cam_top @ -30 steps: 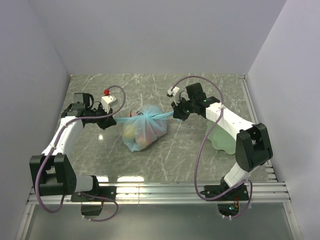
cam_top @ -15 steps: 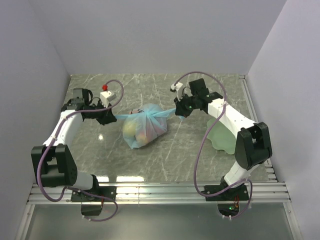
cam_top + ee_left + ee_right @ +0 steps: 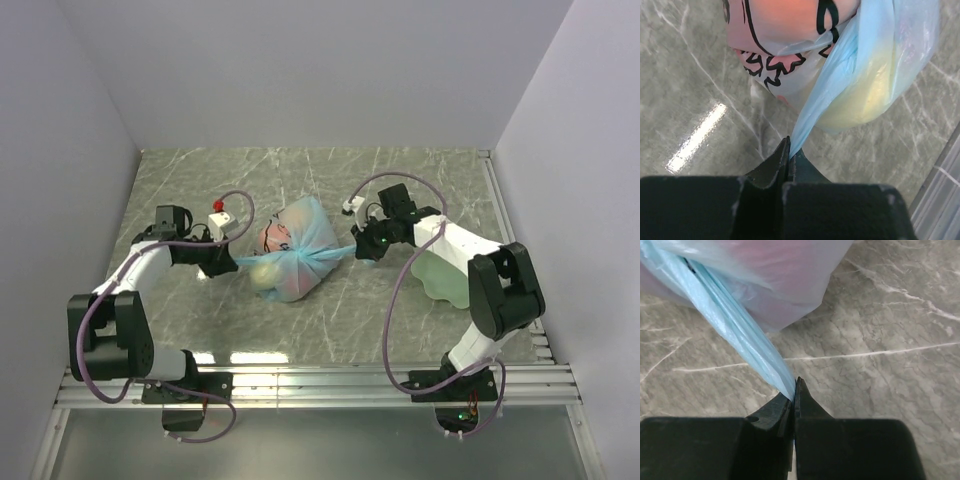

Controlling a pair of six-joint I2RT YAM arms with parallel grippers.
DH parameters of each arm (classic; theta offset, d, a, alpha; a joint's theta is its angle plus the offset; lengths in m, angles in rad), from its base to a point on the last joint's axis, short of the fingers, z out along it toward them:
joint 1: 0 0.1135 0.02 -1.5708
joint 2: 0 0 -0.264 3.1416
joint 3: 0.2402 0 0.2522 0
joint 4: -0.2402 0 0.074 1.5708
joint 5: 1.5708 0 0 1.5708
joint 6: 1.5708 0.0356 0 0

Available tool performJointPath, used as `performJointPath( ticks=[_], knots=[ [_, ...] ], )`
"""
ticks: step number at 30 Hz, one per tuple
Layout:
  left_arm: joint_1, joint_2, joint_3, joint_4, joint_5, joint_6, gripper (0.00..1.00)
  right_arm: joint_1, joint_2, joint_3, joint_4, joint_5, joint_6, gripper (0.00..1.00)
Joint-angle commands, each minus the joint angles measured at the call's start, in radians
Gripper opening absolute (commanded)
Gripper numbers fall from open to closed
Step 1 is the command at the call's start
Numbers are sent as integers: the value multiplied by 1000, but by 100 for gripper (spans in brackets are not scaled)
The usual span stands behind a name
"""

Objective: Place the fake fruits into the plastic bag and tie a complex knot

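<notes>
The plastic bag (image 3: 298,232) lies mid-table as a light-blue bundle with the fake fruits inside. A yellow one (image 3: 867,95) and an orange one (image 3: 790,15) show through the film and its pink-and-black print (image 3: 767,62). Two twisted handle strands run out sideways from the bundle's near side. My left gripper (image 3: 229,263) is shut on the left strand (image 3: 812,117), and its tips (image 3: 789,149) pinch the strand's end. My right gripper (image 3: 359,249) is shut on the right strand (image 3: 737,330), with its tips (image 3: 794,389) a little above the table. No finished knot shows; the bunched gather (image 3: 303,256) sits between the strands.
A pale green wavy-edged plate (image 3: 447,283) lies under the right forearm, near the right wall. Grey marble tabletop (image 3: 330,310) spreads in front of the bag. Purple cables loop over both arms. Walls close in the left, back and right.
Both grippers have drawn toward the near edge and down, still holding the strands. The bag has tipped over backward, so its bulk now lies behind the taut line of the strands.
</notes>
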Motion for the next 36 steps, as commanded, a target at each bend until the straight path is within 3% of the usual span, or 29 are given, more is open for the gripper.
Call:
performJointPath(
  ticks=[1, 6, 14, 23, 29, 36],
  knots=[
    [117, 5, -20, 63, -374, 86, 0, -154, 28, -24, -110, 426, -56, 0],
    [180, 24, 37, 51, -341, 92, 0, -212, 34, 10, -105, 460, -46, 0],
    [271, 3, 253, -170, -202, 196, 0, -325, -27, 108, -220, 405, -121, 0],
    [272, 56, 82, -37, -277, 178, 0, -320, 39, 18, -127, 469, -102, 0],
    [286, 0, 223, -146, -219, 165, 0, -340, -38, 91, -188, 500, -126, 0],
    [324, 22, 114, -89, -228, 175, 0, -343, -36, 15, -147, 487, -114, 0]
  ],
)
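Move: The knotted middle of the plastic bag lies about 13 cm to the left hand's right and 2 cm farther out, a little below it; the pale yellow fruit inside the bag is some 6 cm to that hand's right, 2 cm nearer the base. From the right hand the knot is about 12 cm to the left, level fore and aft and slightly lower, while the green plate lies roughly 17 cm to its right, 5 cm back. Still pinching the two twisted ends of the bag, both hands jerk it together: up and forward by about 5 cm, back down most of the way, then up again a few centimetres. Meanwhile they ease apart, the left hand about 2.5 cm to the left and the right hand 1.5 cm to the right, away from the knot, fingers staying shut. ##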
